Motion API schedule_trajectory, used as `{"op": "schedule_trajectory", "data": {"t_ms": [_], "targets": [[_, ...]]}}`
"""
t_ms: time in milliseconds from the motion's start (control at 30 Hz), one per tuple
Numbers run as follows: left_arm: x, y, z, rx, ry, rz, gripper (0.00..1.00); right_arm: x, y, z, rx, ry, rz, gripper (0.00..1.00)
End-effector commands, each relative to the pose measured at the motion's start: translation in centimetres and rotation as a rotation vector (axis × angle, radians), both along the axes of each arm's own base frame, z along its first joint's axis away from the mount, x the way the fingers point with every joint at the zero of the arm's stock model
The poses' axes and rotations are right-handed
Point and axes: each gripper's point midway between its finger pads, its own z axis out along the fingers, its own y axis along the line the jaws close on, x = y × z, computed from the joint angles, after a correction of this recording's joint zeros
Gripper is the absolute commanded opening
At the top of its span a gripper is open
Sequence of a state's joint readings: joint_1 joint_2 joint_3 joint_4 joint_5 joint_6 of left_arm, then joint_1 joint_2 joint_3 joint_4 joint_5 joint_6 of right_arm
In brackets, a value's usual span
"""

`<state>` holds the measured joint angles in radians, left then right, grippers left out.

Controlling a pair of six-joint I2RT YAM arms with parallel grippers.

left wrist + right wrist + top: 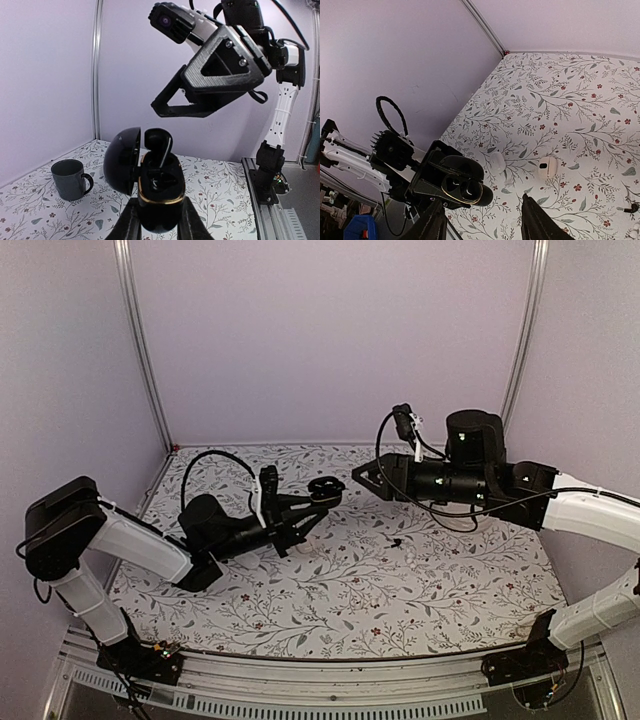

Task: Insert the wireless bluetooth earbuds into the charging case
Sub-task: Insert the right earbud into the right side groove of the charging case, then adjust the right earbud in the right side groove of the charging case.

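Note:
My left gripper (158,220) is shut on the black charging case (159,197), holding it upright above the table with its round lid (121,159) swung open to the left. A black earbud (159,145) stands in the far well, sticking up past the gold rim. The near well looks dark inside. My right gripper (485,225) hovers just above and beyond the case (465,187), jaws apart with nothing between them. In the top view the case (325,490) and the right gripper (362,475) are close together over the middle of the table. A small black piece (397,541) lies on the cloth.
Two small white objects (496,162) (547,166) lie on the floral cloth below the right gripper. A dark grey mug (70,179) stands on the cloth to the left of the case. Purple walls close in the back and sides, and a metal rail (270,210) runs along the table edge.

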<state>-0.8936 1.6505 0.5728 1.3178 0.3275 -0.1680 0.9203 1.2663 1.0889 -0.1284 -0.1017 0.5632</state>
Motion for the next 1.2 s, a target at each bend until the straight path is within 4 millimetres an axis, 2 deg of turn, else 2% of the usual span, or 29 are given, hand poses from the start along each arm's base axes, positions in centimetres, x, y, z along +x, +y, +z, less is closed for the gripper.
{"op": "schedule_trajectory", "data": {"t_ms": [0, 367, 1167], "targets": [[-1.0, 0.1, 1.3, -0.016, -0.036, -0.026, 0.0, -0.7, 0.7, 1.0, 0.034, -0.037, 0.072, 0.51], [-1.2, 0.1, 1.7, -0.026, -0.028, -0.039, 0.0, 0.1, 2.1, 0.1, 0.016, -0.019, 0.083, 0.39], [-1.3, 0.0, 1.5, -0.025, -0.008, -0.05, 0.0, 0.0, 3.2, 0.4, 0.046, -0.017, 0.112, 0.3]]}}
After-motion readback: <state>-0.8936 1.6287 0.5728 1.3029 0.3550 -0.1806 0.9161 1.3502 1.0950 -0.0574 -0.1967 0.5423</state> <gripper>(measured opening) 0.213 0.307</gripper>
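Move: The right hand is empty and half open; the right earbud, already standing in the open charging case, lies about 6 cm to its left, 3 cm lower and level fore and aft. On the table some 30 cm below that hand, the other earbud lies about 8 cm ahead and 11 cm right, a small white box 8 cm ahead and 13 cm left. From the left hand, holding the case, the right earbud stands about 4 cm up, 1 cm ahead and 1 cm right. The right hand eases about 2.5 cm left and 1.5 cm down towards the standing earbud, its fingers partly closing. ##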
